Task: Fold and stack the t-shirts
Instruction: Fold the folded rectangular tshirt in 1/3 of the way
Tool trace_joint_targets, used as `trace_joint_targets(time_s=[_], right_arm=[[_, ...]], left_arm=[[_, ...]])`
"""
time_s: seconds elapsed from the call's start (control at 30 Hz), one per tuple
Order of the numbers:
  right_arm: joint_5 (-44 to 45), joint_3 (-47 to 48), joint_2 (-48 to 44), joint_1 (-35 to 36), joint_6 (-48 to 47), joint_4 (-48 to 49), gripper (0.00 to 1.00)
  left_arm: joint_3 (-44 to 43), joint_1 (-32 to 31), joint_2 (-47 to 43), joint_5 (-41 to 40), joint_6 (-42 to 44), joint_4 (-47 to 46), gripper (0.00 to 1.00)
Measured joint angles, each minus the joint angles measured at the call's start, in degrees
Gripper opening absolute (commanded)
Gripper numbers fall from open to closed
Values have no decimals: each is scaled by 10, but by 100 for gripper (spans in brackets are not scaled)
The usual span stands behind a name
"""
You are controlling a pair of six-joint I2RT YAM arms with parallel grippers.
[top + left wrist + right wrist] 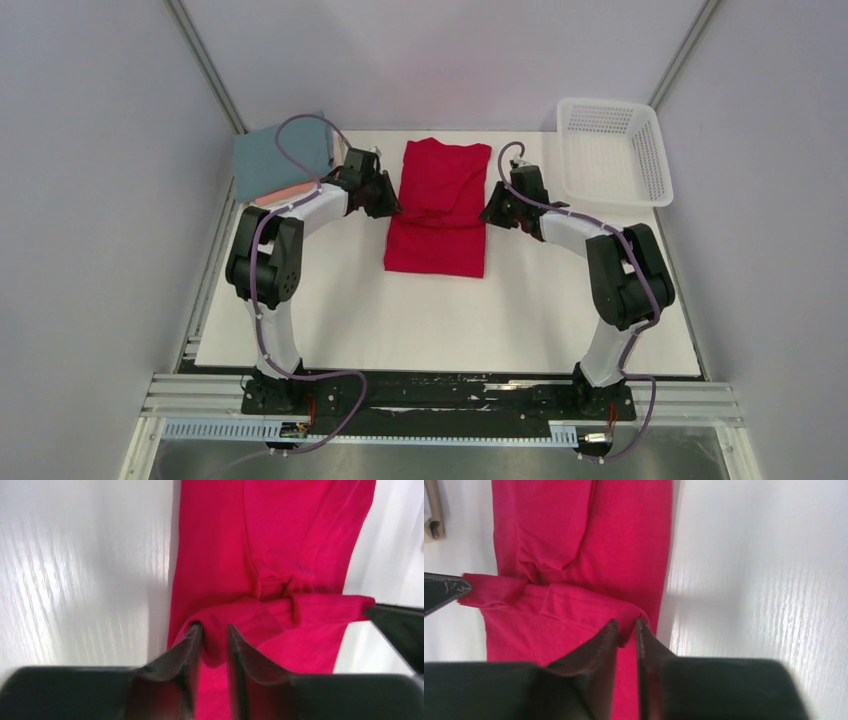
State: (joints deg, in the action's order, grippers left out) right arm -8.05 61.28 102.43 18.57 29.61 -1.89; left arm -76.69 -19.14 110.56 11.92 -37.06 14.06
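A crimson-red t-shirt [437, 205] lies on the white table, its sides folded in and its near part doubled back over the middle. My left gripper [392, 205] sits at the shirt's left fold edge. In the left wrist view its jaws [215, 627] stand a little apart with a lobe of red cloth [280, 540] between them. My right gripper [490, 212] is at the right fold edge. Its jaws [626, 622] are nearly together, pinching a corner of the red cloth [574, 540]. A folded teal-blue t-shirt [283, 158] lies on a salmon-pink one [285, 193] at the back left.
A white mesh basket [612, 150] stands at the back right corner. The white table [450, 320] stretches bare toward the arm bases. Grey walls close in on both sides. Each wrist view shows the other gripper's dark fingertip [395, 625] [444, 590] across the shirt.
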Motion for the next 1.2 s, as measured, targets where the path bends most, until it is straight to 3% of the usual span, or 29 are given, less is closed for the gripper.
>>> trace_joint_targets(time_s=[0.03,0.07,0.13,0.2,0.4,0.57,0.77,0.97,1.2], right_arm=[[-4,6,8,-5,0,0,39],[-13,17,18,-13,-2,0,56],[-30,34,31,-23,-2,0,84],[-42,48,32,-31,-9,-2,98],[-53,38,-7,-19,-35,-22,100],[-61,-6,-63,54,-60,-29,100],[-84,12,-1,125,-70,-28,100],[-47,139,118,119,-87,-43,100],[18,324,216,86,-125,-48,100]], left_arm=[[-7,1,7,4,2,1,57],[-15,2,15,9,5,2,76],[-29,5,25,17,11,5,97],[-43,9,27,25,16,10,100],[-24,18,-30,10,19,14,100],[120,19,-191,-34,-2,3,100],[316,19,-332,-72,-49,-12,100],[436,19,-388,-66,-80,-5,100],[444,19,-415,-59,-87,-16,100]])
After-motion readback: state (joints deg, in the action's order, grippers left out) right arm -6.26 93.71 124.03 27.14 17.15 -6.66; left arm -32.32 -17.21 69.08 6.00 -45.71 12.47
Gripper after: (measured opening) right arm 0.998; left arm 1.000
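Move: Both fingertips still have a corner of the red t-shirt's turned-over hem, just starting to part. It is to lie about 4 cm farther ahead and 3 cm lower, in line with each hand. The bare far part of the t-shirt has its middle some 10 cm ahead, 9 cm right of the left hand and 8 cm left of the right. The fold's near corners lie roughly 16 cm back, the left one 3 cm left of its hand, the right one straight behind. Both hands let go of the hem, opening wide as they ease forward 2–3 cm and lift. The left rises clear, backs off about 17 cm and swings left, sinking beside the fold's near left corner. The right draws back and left over the folded part, dips, then sweeps forward about 15 cm, low over the cloth to the far part, turning some 20 degrees counter-clockwise overall. ##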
